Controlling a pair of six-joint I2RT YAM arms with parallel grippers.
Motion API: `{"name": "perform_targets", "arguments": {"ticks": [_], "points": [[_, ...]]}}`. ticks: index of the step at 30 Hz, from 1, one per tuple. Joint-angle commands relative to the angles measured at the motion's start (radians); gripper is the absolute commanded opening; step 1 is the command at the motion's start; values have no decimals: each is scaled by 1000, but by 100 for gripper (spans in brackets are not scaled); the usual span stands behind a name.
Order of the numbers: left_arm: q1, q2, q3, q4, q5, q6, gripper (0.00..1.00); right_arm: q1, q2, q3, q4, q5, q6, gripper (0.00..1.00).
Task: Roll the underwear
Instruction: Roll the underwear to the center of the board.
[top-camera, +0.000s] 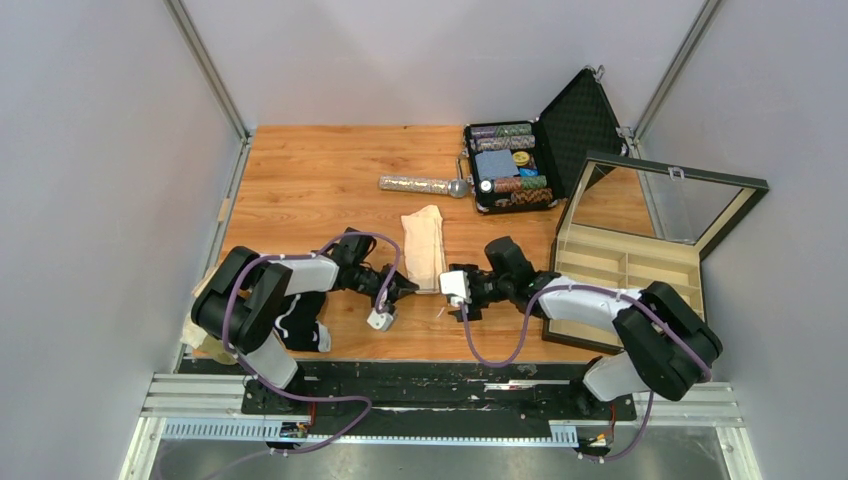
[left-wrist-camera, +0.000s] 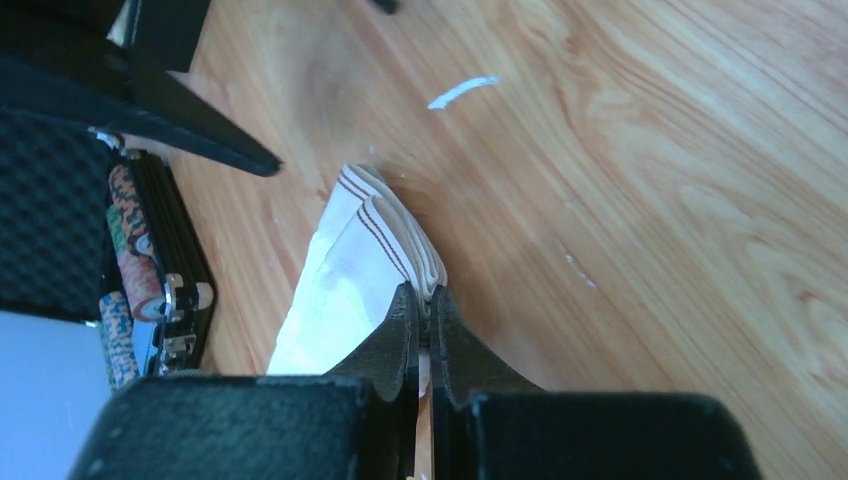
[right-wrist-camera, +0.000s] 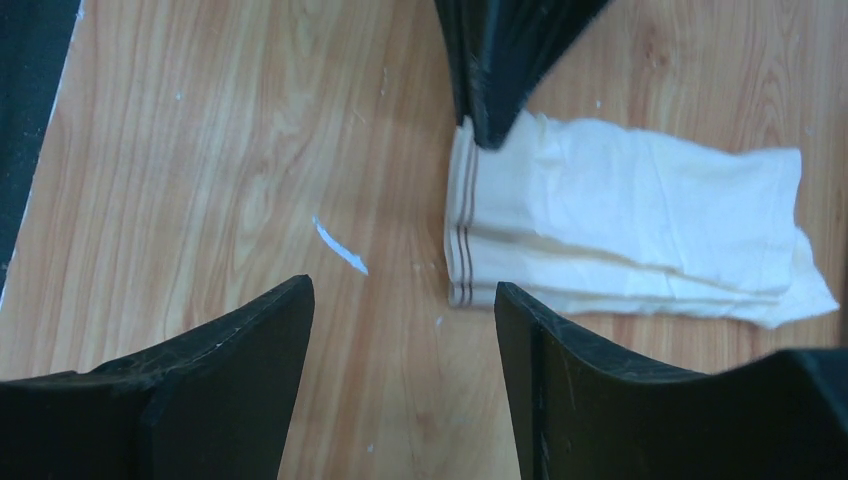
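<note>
The cream-beige underwear (top-camera: 424, 243) lies folded into a long narrow strip on the wooden table, its striped waistband end nearest the arms. My left gripper (left-wrist-camera: 424, 292) is shut on the waistband's left corner (left-wrist-camera: 400, 235); in the top view the left gripper (top-camera: 408, 290) sits at the strip's near end. In the right wrist view the left gripper's fingers (right-wrist-camera: 495, 70) pinch that corner of the underwear (right-wrist-camera: 620, 225). My right gripper (right-wrist-camera: 403, 295) stands open just short of the waistband's other corner, nothing between its fingers. From above, the right gripper (top-camera: 447, 290) is right of the strip's near end.
A glittery microphone (top-camera: 425, 185) lies beyond the strip. A black case of poker chips (top-camera: 510, 165) stands open at the back right. A wooden box with a glass lid (top-camera: 620, 268) is open on the right. Dark garments (top-camera: 300, 330) lie by the left arm's base.
</note>
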Motion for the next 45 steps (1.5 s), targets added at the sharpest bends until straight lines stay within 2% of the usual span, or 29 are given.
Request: {"name": "perform_targets", "arguments": {"ticks": [1,3,6,14,23,31,36,42,45], "points": [[13,2,49,91,94,-214,0,69,17,-29,324,80,-1,69],[22,-5,58,99,110,-281,0,93,48,-29,379,108,-2,70],[37,-16,65,47,133,-279,0,118,89,-29,469,146,-13,70],[62,-35,53,71,156,-358,0,131,158,-7,469,157,-63,62],[73,-26,71,99,170,-439,0,151,238,-1,589,242,-62,57],[86,-24,75,115,179,-504,0,154,269,17,603,281,-63,42],[91,-14,85,176,175,-598,0,154,285,21,595,285,-81,41],[94,-13,90,184,174,-622,0,154,311,35,575,292,-96,41],[100,-15,88,176,175,-613,0,154,315,41,575,299,-89,32]]}}
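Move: Between the left fingers already is the near edge of the underwear; its middle lies about 9 cm ahead of that hand and 2 cm to the right. From the open right hand that middle is some 9 cm ahead, 4 cm left and 4 cm below. The microphone lies across the board about 14 cm beyond the underwear's middle. The black underwear is roughly 20 cm left of the left hand and 5 cm nearer. Keeping its pinch on the near edge, the left hand lifts and draws it forward, about 3 cm each way, while twisting forward some 25 degrees. The right hand swings left, rising slightly, then reaches forward and down beside the left fingers, about 5 cm left and 5 cm forward in all, tilting back some 20 degrees and partly closing around the raised edge. ##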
